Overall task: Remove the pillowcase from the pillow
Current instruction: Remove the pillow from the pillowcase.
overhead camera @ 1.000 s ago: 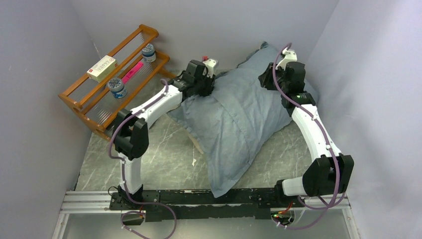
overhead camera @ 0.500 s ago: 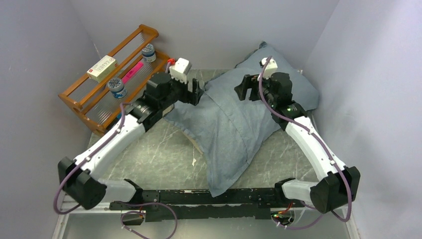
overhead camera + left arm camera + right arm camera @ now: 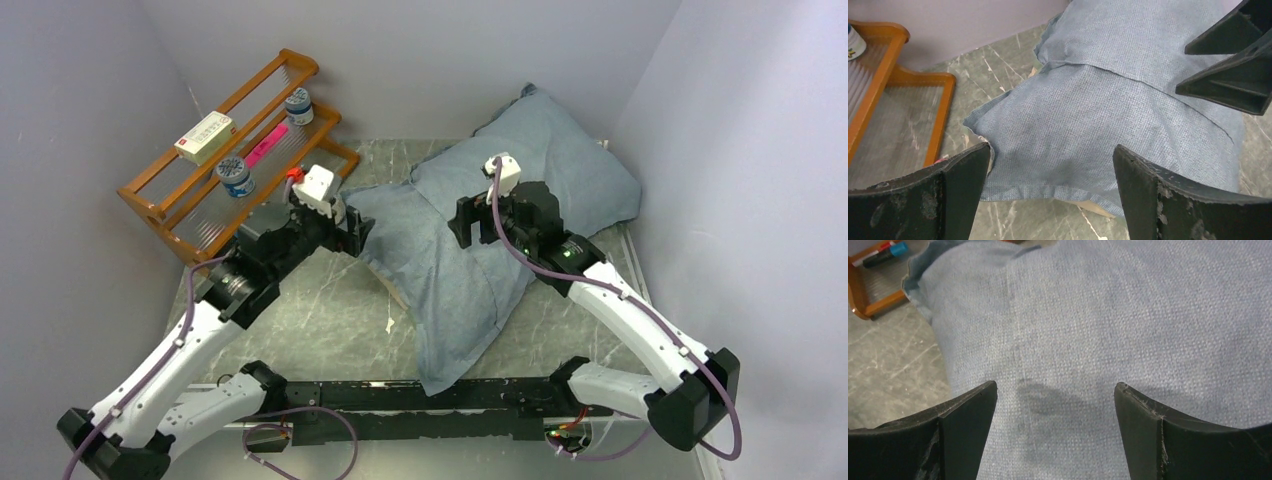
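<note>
The slate blue-grey pillowcase (image 3: 560,170) lies slantwise from the back right corner to the table's front middle, plump at the back and flat and crumpled toward the front. The pillow is hidden inside it; only a beige scrap (image 3: 396,291) peeks out under the left edge. My left gripper (image 3: 356,226) hovers open at the cover's left corner (image 3: 1088,115), nothing between its fingers. My right gripper (image 3: 470,222) stands open just above the cover's middle (image 3: 1123,315), also empty. The right gripper's black fingers (image 3: 1233,65) show in the left wrist view.
A wooden rack (image 3: 165,205) stands at the back left, holding a box (image 3: 204,137), two jars (image 3: 237,176) and a pink item (image 3: 266,145). Grey walls close in on the left, back and right. A metal rail (image 3: 400,395) runs along the near edge.
Both grippers have opened and let go of the pillowcase. Both arms have drawn back toward the near side. The raised cloth has sunk down onto the table.
</note>
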Robot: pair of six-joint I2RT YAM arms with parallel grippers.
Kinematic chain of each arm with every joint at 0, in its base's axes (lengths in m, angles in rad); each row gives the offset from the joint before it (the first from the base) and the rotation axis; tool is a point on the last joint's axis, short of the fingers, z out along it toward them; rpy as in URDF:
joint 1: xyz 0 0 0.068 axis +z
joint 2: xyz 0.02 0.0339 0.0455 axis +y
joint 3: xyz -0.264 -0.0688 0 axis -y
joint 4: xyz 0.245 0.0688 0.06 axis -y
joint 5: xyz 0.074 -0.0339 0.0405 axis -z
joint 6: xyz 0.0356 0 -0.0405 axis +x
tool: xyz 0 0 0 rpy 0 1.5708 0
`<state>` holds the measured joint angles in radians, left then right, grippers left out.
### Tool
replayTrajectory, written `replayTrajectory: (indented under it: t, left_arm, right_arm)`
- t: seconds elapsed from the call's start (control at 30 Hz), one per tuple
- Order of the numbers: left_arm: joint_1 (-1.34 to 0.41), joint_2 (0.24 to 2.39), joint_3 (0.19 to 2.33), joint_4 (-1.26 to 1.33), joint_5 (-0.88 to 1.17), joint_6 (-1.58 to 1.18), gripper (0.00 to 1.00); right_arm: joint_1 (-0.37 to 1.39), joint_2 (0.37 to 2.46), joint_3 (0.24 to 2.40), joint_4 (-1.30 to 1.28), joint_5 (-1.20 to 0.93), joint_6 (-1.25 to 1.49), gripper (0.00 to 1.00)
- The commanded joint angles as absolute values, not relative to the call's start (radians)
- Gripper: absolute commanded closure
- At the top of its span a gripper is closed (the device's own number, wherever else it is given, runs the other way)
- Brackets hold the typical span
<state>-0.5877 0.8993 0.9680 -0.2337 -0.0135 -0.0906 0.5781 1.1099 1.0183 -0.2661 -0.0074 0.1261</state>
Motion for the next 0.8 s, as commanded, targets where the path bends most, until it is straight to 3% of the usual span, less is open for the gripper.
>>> replayTrajectory:
  t: [0.0, 0.17, 0.47, 0.77]
  left_arm:
    - [-0.588, 0.882, 0.942, -0.270, 0.041, -0.045, 0.03]
    - [-0.587, 0.906, 0.897, -0.296, 0.121, -0.023, 0.03]
    - [-0.584, 0.851, 0.811, -0.304, 0.069, 0.046, 0.03]
    - [-0.581, 0.860, 0.800, -0.274, 0.169, 0.014, 0.03]
  right_arm:
    - [0.592, 1.077, 0.997, -0.291, 0.052, 0.100, 0.10]
    - [0.594, 1.108, 1.037, -0.287, 0.052, 0.088, 0.10]
    - [0.619, 1.167, 1.052, -0.265, 0.073, 0.067, 0.09]
    - [0.635, 1.176, 1.068, -0.330, 0.421, 0.035, 0.09]
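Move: Below the open left hand, some 19 cm down, about 3 cm ahead and 5 cm to its right, lies the open hem of the inside-out pillowcase; the near rail of the wooden rack stands roughly 14 cm ahead and 13 cm left. The open right hand hovers close over the blue cloth patch, about 6 cm beneath, 2 cm ahead and 1 cm left; the pillow's bulk lies some 14 cm ahead, 17 cm right and 8 cm below. Sinking about 9 cm and drawing back some 3 cm, the left hand comes down towards the pillowcase hem, rolling its left side up and tipping its fingers down by roughly 10 degrees, then holds there. The right hand eases down 3 cm onto the blue cloth patch, its left fingertip coming to touch a crease, and rolls left side down. Both grippers stay wide open. ##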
